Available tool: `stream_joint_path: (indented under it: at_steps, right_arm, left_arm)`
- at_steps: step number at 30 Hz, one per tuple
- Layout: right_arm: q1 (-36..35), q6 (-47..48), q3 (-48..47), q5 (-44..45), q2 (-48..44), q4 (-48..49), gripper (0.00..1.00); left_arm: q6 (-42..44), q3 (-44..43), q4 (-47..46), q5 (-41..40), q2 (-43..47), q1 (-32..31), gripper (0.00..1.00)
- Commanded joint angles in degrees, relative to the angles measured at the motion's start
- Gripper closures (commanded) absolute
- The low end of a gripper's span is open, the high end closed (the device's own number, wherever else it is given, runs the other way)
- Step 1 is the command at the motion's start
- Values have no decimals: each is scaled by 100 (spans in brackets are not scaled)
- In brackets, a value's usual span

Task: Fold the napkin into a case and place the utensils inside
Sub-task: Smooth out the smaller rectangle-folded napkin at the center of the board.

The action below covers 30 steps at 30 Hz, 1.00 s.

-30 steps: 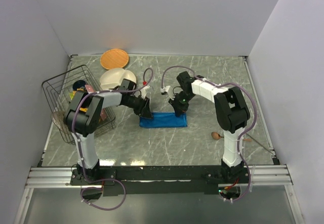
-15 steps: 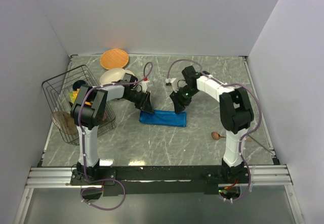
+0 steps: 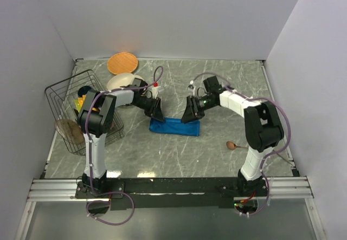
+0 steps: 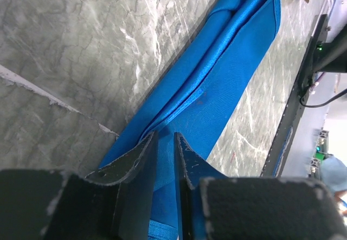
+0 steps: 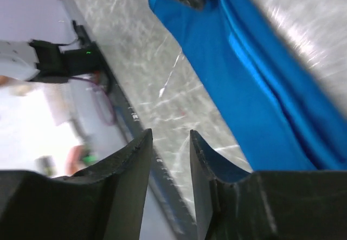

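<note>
The napkin lies on the grey marble table as a narrow, long blue case of several layers, slightly slanted. My left gripper is at its left end. In the left wrist view its tips rest on the blue cloth, the jaws a narrow gap apart with cloth showing through. My right gripper hovers over the right end, open. Only table shows between its fingers, and the napkin lies beside them. A wooden spoon lies to the right, apart from both grippers.
A wire basket with items stands at the left. Beside its front is a brown disc. A white bowl and an orange plate sit behind the left arm. Walls enclose the table.
The right gripper has let go of the napkin's right end and opened, its arm swinging outward. The left gripper's jaws have narrowed at the left end. The napkin now lies slightly slanted.
</note>
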<state>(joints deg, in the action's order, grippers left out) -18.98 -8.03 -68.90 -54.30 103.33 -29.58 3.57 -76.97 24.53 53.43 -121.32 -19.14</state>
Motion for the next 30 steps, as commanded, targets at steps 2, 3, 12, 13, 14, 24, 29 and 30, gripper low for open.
stream_joint_path:
  at_steps: [2, 3, 12, 13, 14, 24, 29, 30]
  right_arm:
    - [-9, -1393, 465, 5, 609, 1024, 63]
    - [35, -1594, 526, 112, 731, 1094, 64]
    - [351, -2115, 677, 710, 1374, 1060, 83]
    - [360, -2115, 668, 789, 1409, 999, 85]
    - [395, -2158, 668, 816, 1418, 1007, 86]
    - [404, -2264, 721, 965, 1515, 1043, 91]
    - [413, -2168, 685, 1088, 1567, 937, 92]
    - [413, -2150, 677, 1097, 1576, 902, 92]
  left_arm:
    - [82, -116, 262, -272, -331, -20, 74]
    - [126, -143, 297, -280, -322, -20, 74]
    - [994, -1003, 1306, 1131, -227, 138, 57]
    - [1222, -1083, 1447, 1265, -156, 138, 54]
    - [1268, -1188, 1588, 1380, 10, 129, 49]
    - [-74, 568, 142, 1750, 759, -758, 50]
    - [-709, 570, -520, 1670, 128, -671, 51]
    - [-613, 534, -476, 1688, -5, -627, 51]
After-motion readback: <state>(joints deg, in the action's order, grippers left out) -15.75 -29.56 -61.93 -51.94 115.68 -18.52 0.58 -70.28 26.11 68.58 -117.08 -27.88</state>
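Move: Under my left fingertips is the far edge of the folded napkin near its left end; the napkin's middle lies about 5 cm to the right, 3 cm back and just below that hand. My right hand hangs some 9 cm above its right half, with the middle about 3 cm to the left. The divided plate is roughly 16 cm ahead of my left hand and 14 cm left; the wooden spoon's bowl is 18 cm right of my right hand, 8 cm back. I drop my right hand about 9 cm onto the napkin's right half, closing its fingers nearly shut and turning the wrist some 30 degrees, then hold it there. My left hand first stays on the far edge, then lifts off, opens its fingers, and swings back about 10 cm and 5 cm right over the napkin, dipping as it arrives above the bare table just past the near edge. ##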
